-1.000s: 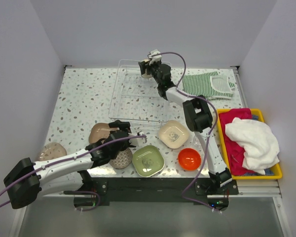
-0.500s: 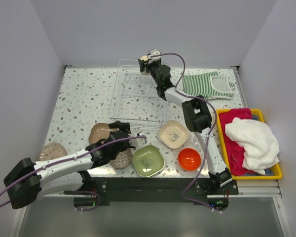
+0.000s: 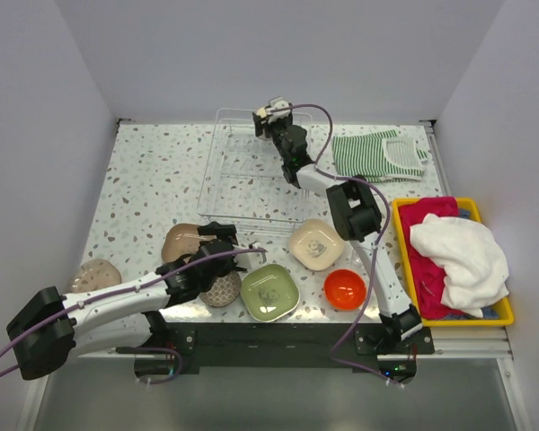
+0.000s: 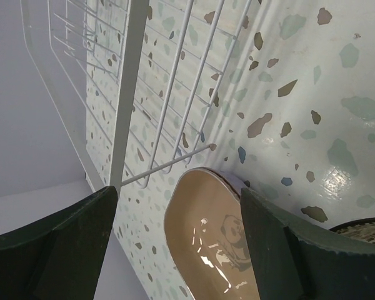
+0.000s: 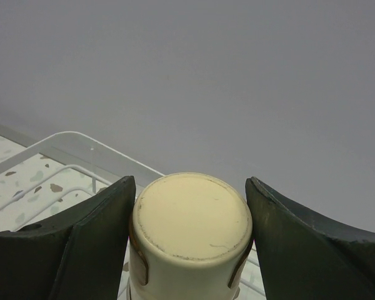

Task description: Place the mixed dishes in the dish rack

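My right gripper [image 3: 269, 116] hangs over the far edge of the dish rack [image 3: 250, 171], shut on a small cream cup [image 5: 191, 225] that is turned upside down, base toward the wrist camera. My left gripper [image 3: 219, 235] is open low over the brown rounded-square plate [image 4: 215, 244], with a dark finger [image 4: 56, 250] on each side of its panda print. In the top view the brown plate [image 3: 181, 241] lies by the rack's near left corner. A grey patterned bowl [image 3: 222, 289], green plate [image 3: 269, 292], cream plate [image 3: 316, 243], orange-red bowl [image 3: 345, 288] and pale round plate [image 3: 96, 276] sit along the front.
A striped green cloth [image 3: 377, 154] lies at the back right. A yellow tray [image 3: 497, 316] of red and white cloths stands at the right edge. Grey walls close in three sides. The rack's wire edge [image 4: 169, 165] reaches near the brown plate.
The right arm has shifted slightly, its elbow drawn back, with the cup still held over the rack's far edge. The left arm has not moved.
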`<state>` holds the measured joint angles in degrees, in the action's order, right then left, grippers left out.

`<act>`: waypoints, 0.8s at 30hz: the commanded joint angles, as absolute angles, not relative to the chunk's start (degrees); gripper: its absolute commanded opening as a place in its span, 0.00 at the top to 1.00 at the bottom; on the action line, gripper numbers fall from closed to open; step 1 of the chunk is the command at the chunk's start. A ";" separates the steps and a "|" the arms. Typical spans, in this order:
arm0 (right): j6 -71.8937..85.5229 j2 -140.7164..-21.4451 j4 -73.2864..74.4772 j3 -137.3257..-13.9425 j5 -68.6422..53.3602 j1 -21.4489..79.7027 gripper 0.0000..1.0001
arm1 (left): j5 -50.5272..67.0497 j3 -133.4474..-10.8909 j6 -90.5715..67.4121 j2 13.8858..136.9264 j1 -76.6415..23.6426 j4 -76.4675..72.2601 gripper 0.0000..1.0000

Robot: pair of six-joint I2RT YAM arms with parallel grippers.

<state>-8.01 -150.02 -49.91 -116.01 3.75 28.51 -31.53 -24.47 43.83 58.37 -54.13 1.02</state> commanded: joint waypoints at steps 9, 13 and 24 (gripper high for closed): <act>-9.50 -152.32 -50.19 -114.18 7.56 29.36 0.57 | -30.50 -24.34 41.31 58.71 -53.88 -1.14 0.15; -8.53 -150.74 -48.96 -112.06 8.17 29.44 0.34 | -30.15 -24.26 41.22 59.15 -53.96 -2.28 0.15; -3.96 -142.92 -40.34 -108.12 7.21 29.71 0.01 | -30.32 -24.87 42.63 58.98 -53.88 -3.87 0.15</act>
<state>-6.50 -148.07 -41.60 -112.31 7.01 29.10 -30.41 -24.47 42.61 59.42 -54.13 -0.14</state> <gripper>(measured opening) 0.986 0.851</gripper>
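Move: The right hand holds the upturned cup in the rack's far end. The spot it is being set on lies about 5 cm below that hand and hardly 1 cm ahead. The middle of the dish rack is some 11 cm back and 4 cm to its left, about 9 cm lower, and the striped cloth roughly 35 cm to its right and 4 cm back, 14 cm lower. From the left hand the spot is about 40 cm ahead and 12 cm to the right. Downward goes the right hand, after a brief near-standstill, about 4 cm in all at the far end of the rack. It lowers the gripped cup for roughly the first 2 cm, then opens its fingers wide to let go while still sinking around the cup, the wrist tipping the fingertips down some 10 degrees. ##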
